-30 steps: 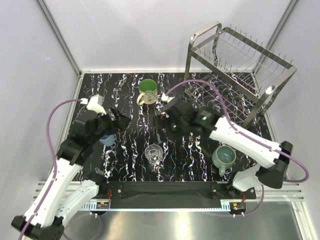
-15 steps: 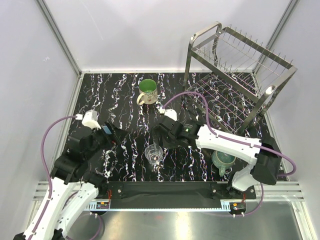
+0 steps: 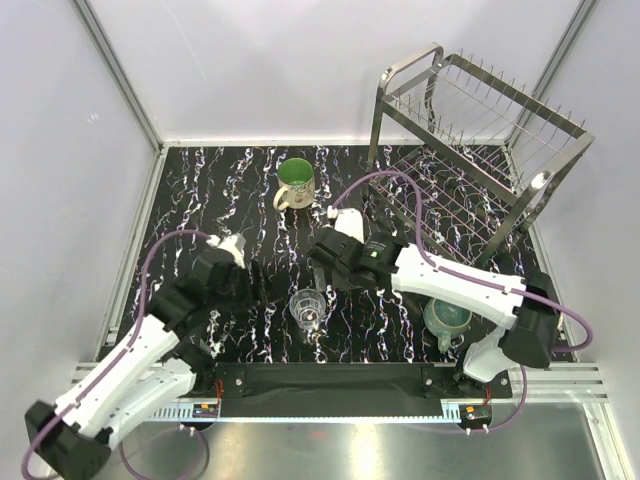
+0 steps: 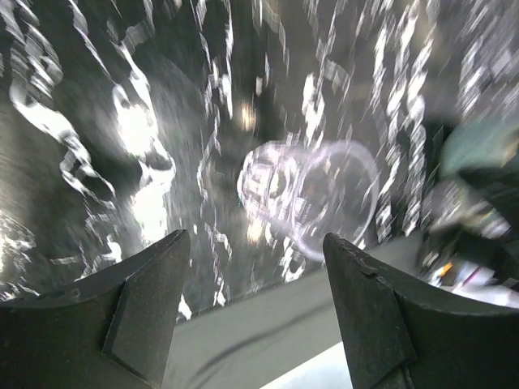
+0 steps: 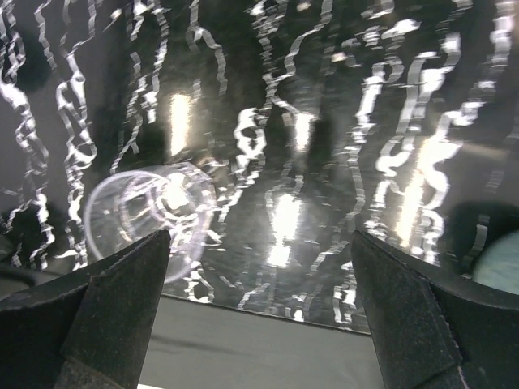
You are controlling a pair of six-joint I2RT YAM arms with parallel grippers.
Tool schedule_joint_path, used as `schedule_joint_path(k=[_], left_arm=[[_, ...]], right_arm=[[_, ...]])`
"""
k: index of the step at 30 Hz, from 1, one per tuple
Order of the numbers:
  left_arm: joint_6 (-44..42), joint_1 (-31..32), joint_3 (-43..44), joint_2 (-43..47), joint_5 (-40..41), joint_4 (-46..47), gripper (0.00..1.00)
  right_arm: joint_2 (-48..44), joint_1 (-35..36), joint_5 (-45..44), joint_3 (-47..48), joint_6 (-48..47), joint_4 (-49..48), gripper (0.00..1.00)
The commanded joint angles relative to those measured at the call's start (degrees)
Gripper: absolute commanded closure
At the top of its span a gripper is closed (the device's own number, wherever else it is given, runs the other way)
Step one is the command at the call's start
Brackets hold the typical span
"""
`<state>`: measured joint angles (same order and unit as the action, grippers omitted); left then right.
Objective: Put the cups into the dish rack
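Observation:
A clear glass tumbler (image 3: pixel 308 310) stands upright near the front middle of the black marbled table (image 3: pixel 200 190). My left gripper (image 3: pixel 257 285) hangs open just left of it, and my right gripper (image 3: pixel 318 268) hangs open just behind it. The left wrist view shows the tumbler (image 4: pixel 312 194) beyond the open left gripper (image 4: pixel 255 235), nothing between the fingers. In the right wrist view the tumbler (image 5: pixel 150 215) lies by the left finger of the open right gripper (image 5: pixel 259 235). A cream mug with green inside (image 3: pixel 295 183) stands at the back. A teal mug (image 3: pixel 447 315) sits front right. The wire dish rack (image 3: pixel 470 150) stands back right.
A black strip (image 3: pixel 330 378) runs along the table's near edge in front of the tumbler. White walls with metal posts close in the back and sides. The teal mug shows at the edge of both wrist views (image 4: pixel 486 146) (image 5: pixel 499 267).
My left arm has swung right and low toward the tumbler, its jaws a little narrower. My right gripper has come down just behind the tumbler. The cups have not moved.

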<state>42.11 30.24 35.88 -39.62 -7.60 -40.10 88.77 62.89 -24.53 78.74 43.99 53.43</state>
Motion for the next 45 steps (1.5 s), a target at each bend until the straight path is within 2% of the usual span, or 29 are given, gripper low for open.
schedule_joint_path(k=[1,4,7,11,16,18,19,21,22,23,26,27,29,30,38,41,42,44,45], left_arm=[[1.75,6.56,0.94,-3.09,5.82,3.63,0.28],[2.89,8.86,0.51,-6.69,7.42,6.32,0.28],[3.77,10.36,-0.46,-11.61,7.07,10.11,0.28],[4.73,11.77,-1.07,-16.98,7.42,13.37,0.29],[5.18,12.56,-1.95,-20.06,8.48,17.50,0.33],[5.35,12.83,-2.48,-21.03,7.95,19.43,0.42],[5.44,12.91,-3.09,-21.38,7.95,19.88,0.43],[5.62,13.27,-3.62,-21.91,5.93,21.19,0.54],[5.70,13.27,-4.23,-22.08,5.32,21.90,0.58],[5.71,13.27,-4.67,-22.08,3.31,24.17,0.66],[5.62,13.27,-5.21,-22.17,0.49,25.77,0.77],[5.44,13.27,-5.12,-22.00,0.22,25.86,0.85],[5.00,13.27,-4.59,-21.38,-0.31,25.68,0.92],[4.83,13.27,-4.24,-20.42,-0.66,25.68,1.00],[3.86,11.78,1.82,-13.66,-4.79,26.38,1.00],[5.26,9.84,2.09,-7.70,-7.95,32.08,1.00],[5.53,9.23,1.48,-6.02,-7.96,36.71,1.00],[6.23,9.05,0.86,-1.72,-6.56,39.91,1.00],[6.06,8.96,0.60,-0.65,-6.29,45.05,1.00]], right_arm=[[-4.74,0.48,-7.89,1.86,0.84,6.68,0.00],[-8.60,0.48,-8.78,-1.12,0.40,7.30,0.00],[-12.47,0.56,-4.84,-4.73,-2.14,5.20,0.00],[-16.60,0.47,0.18,-8.33,-0.31,2.83,0.00],[-18.90,0.48,0.20,-9.92,4.08,3.60,0.00],[-18.38,0.39,-0.60,-9.57,4.97,4.84,0.00],[-17.94,0.56,-1.73,-9.31,4.71,6.32,0.00],[-17.58,0.56,-3.06,-9.04,4.71,8.00,0.00],[-17.75,0.48,-2.54,-9.13,3.75,7.66,0.00],[-18.28,0.48,-1.23,-9.65,2.08,6.70,0.00],[-19.16,0.48,1.15,-10.18,1.02,5.02,0.00],[-19.42,0.48,1.94,-10.18,0.84,4.06,0.00],[-20.92,0.56,3.61,-10.18,0.75,3.00,0.00],[-21.62,0.48,4.31,-10.27,0.75,1.52,0.00],[-30.32,0.47,9.33,-11.15,-1.97,-6.93,0.00],[-33.22,0.39,10.91,-11.50,-1.63,-10.53,0.00],[-34.27,0.47,11.43,-11.68,-1.19,-12.97,0.00],[-34.72,0.48,13.19,-11.85,1.08,-15.36,0.00],[-34.81,0.48,13.37,-11.68,2.14,-17.20,0.00]])
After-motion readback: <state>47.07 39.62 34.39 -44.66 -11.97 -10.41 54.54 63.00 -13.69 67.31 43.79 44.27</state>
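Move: The clear glass stands about 8 cm to the right of the left hand, some 2 cm back and 9 cm below it; the same glass is about 4 cm to the right hand's left, a centimetre back and 11 cm below. From the left hand, the green mug is some 25 cm ahead and 6 cm to the right. The teal mug lies about 27 cm to the right of the glass, level with it. Right and down about 7 cm each, the left hand reaches the glass and shuts almost fully, pinching its rim wall, then lifts it some 14 cm while tipping the fingers upward. The right hand, still wide open, backs off about 7 cm to the right and 4 cm back, then rises some 10 cm beside the lifted glass, easing back left and rolling its left side up about 30 degrees. ##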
